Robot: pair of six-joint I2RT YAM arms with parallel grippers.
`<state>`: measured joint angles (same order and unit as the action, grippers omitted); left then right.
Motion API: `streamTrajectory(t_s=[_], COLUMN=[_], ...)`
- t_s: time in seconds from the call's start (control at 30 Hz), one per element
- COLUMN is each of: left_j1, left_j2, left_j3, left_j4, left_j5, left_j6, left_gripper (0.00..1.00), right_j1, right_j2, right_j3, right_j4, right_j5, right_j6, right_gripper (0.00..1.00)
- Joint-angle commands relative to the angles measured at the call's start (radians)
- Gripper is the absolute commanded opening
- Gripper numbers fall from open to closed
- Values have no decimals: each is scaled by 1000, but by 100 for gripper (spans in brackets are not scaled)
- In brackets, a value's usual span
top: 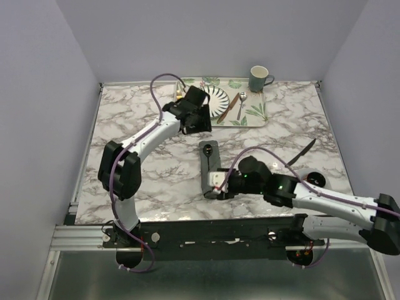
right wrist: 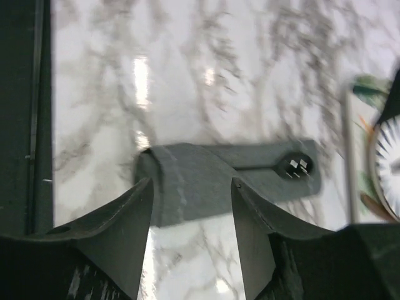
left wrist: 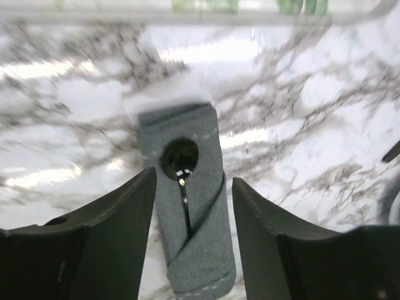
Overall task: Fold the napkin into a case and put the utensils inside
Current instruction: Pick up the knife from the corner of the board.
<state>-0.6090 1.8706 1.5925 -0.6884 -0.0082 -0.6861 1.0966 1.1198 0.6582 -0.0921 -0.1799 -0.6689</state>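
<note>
The napkin lies folded as a long narrow dark grey case [top: 209, 169] in the middle of the table. A dark spoon [top: 207, 150] is tucked in it, bowl sticking out at the far end. My left gripper [top: 199, 122] hangs open above the table just beyond that far end. In its wrist view the case [left wrist: 194, 250] and the spoon bowl [left wrist: 180, 156] show between the fingers [left wrist: 125, 219]. My right gripper [top: 217, 187] is open at the case's near end, the cloth [right wrist: 187, 175] below its fingertips. A brownish knife [top: 229, 107] and a silver spoon [top: 242, 102] lie on the tray.
A leaf-patterned tray [top: 256, 112] at the back holds a striped plate [top: 217, 100]; a green mug [top: 259, 78] stands on the tray's back right corner. A dark knife [top: 302, 152] lies on the marble to the right. The plate's edge [right wrist: 387, 162] shows in the right wrist view.
</note>
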Motion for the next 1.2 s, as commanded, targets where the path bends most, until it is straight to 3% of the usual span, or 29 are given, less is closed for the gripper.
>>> streamTrajectory(t_s=[0.0, 0.07, 0.17, 0.37, 0.5, 0.9, 1.17], left_j1=[132, 162, 199, 209, 215, 242, 265], left_j2=[-117, -137, -160, -180, -197, -231, -229], left_j3=[53, 60, 64, 84, 40, -38, -51], left_j4=[125, 177, 237, 296, 331, 290, 282], left_j5=[-121, -136, -170, -242, -282, -277, -266], left_j6=[98, 138, 195, 293, 286, 298, 266], left_gripper=[69, 69, 67, 66, 66, 65, 64], right_j1=[-189, -298, -583, -986, -1190, -1336, -1345], right_j2=[-146, -155, -89, 222, 339, 592, 679], right_j3=[122, 168, 282, 504, 522, 541, 575], right_j4=[-214, -308, -461, -781, -821, -742, -689], right_j5=[72, 68, 62, 51, 86, 149, 198], right_j6=[264, 351, 457, 773, 885, 917, 930], right_gripper=[63, 64, 64, 61, 59, 56, 56])
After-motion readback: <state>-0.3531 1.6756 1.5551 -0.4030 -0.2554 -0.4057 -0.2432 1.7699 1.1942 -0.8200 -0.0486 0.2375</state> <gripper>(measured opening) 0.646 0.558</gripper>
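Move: The black knife lies about 17 cm ahead of the right hand, some 35 cm to its right and roughly 12 cm below, handle end nearest. The plate with the cup sits about 11 cm nearer the robot than the knife, around 36 cm right of this hand. The folded napkin with the spoon has its middle about 10 cm straight ahead. From the left hand the knife is some 36 cm right and 4 cm back. Heading for the black knife, the right hand leaves the napkin in a fast arc, some 37 cm right and 16 cm forward, rising first, then sinking to end about 10 cm lower than it began. Its wrist swings well over 90 degrees clockwise until the open fingers point down just above the handle; contact can't be seen. The left hand backs off left, up and forward, about 20 cm, fingers still open, tilting up some 30 degrees. ##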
